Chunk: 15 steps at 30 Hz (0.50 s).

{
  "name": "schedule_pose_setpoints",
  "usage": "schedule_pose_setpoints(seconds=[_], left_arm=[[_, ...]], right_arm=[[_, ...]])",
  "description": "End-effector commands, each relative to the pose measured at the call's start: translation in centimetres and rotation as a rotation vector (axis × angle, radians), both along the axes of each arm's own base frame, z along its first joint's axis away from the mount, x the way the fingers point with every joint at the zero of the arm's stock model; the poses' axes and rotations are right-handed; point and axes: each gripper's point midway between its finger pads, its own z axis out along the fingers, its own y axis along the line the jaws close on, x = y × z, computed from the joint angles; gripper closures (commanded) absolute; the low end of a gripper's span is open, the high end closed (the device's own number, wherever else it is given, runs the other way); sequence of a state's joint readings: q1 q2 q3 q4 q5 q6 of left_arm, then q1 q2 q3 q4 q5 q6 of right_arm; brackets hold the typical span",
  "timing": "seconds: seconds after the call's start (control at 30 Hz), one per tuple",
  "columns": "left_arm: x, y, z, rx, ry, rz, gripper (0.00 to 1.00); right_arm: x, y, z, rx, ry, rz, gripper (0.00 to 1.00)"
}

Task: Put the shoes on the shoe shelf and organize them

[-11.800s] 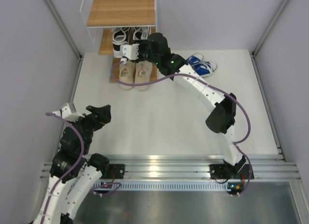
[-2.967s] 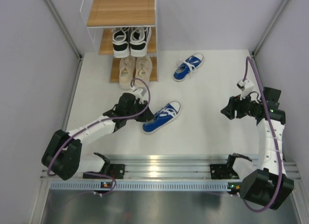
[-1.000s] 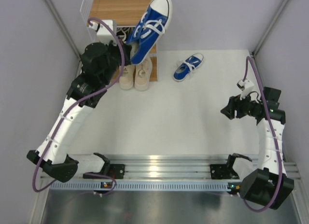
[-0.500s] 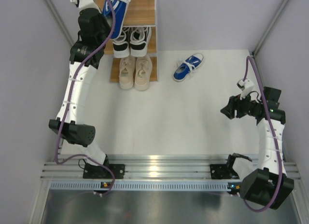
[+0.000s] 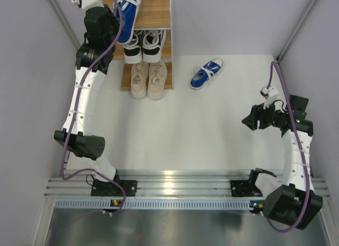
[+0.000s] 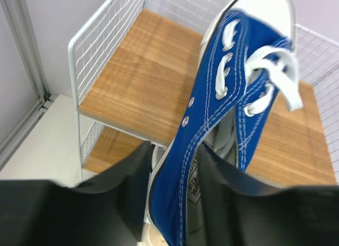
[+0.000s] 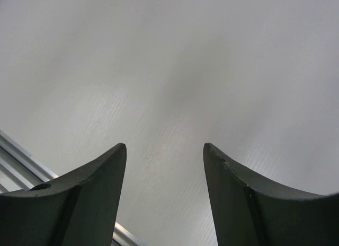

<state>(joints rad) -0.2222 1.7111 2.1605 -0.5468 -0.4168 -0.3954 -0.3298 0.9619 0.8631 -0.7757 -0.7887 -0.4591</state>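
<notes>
My left gripper (image 5: 117, 29) is shut on the side wall of a blue sneaker (image 5: 127, 12) with white laces and holds it over the top board of the shoe shelf (image 5: 153, 11). In the left wrist view the sneaker (image 6: 233, 113) hangs toe-away above the wooden top board (image 6: 137, 92), between my gripper's (image 6: 172, 156) two jaws. The black-and-white pair (image 5: 143, 44) sits on the middle board and the beige pair (image 5: 149, 79) on the lowest board. The other blue sneaker (image 5: 206, 73) lies on the white table. My right gripper (image 5: 248, 121) is open and empty at the right.
The shelf has a white wire frame (image 6: 106, 39) round its top board. Grey walls close in the white table (image 5: 185, 129) on the left and right. A metal rail (image 5: 175, 182) runs along the near edge. The right wrist view shows only bare table (image 7: 169, 71).
My left arm has carried the blue sneaker from in front of the shelf up and left over the top board, then nudged it slightly further in. The right arm has not moved.
</notes>
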Motion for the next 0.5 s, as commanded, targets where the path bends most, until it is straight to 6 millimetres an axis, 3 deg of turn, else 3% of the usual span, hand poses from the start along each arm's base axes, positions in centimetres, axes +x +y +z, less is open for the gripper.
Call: schedule_pose_setpoints(seconds=[0.0,0.27,0.47], left_arm=[[-0.8,0.3,3.8,-0.073,-0.114,0.010,0.52],[-1.4,-0.2,5.0,-0.134,-0.149,-0.014,0.34],[-2.6,0.3,7.3,-0.149,-0.201,-0.013,0.21]], right_arm=[[1.0,-0.2,1.0,0.006,-0.057,0.004,0.39],[1.1,-0.2,1.0,0.007,-0.057,0.005,0.39],[1.2,-0.2,1.3,0.008,-0.060,0.010,0.40]])
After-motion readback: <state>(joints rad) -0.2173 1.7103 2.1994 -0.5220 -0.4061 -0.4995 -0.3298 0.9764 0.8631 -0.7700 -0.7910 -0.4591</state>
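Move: Around the left fingertips, already partly open, is the heel end of the blue shoe. Its middle lies about 9 cm ahead and 3 cm to the right, roughly level with the hand. The top board's middle is some 12 cm ahead, 5 cm right and 7 cm lower. On the middle board the nearer black shoe sits about 8 cm ahead, 3 cm right and 22 cm below. From the idle right hand the blue shoe is about 33 cm ahead, 56 cm left and 28 cm above. Letting go of the blue shoe's heel at the front of the top board, the left hand spreads its half-open fingers wide, one to each side of the shoe, and rises about 2.5 cm away from the board without reaching farther in. The wrist rolls some 5 to 10 degrees, left side down, and its fingertips tip up slightly. ##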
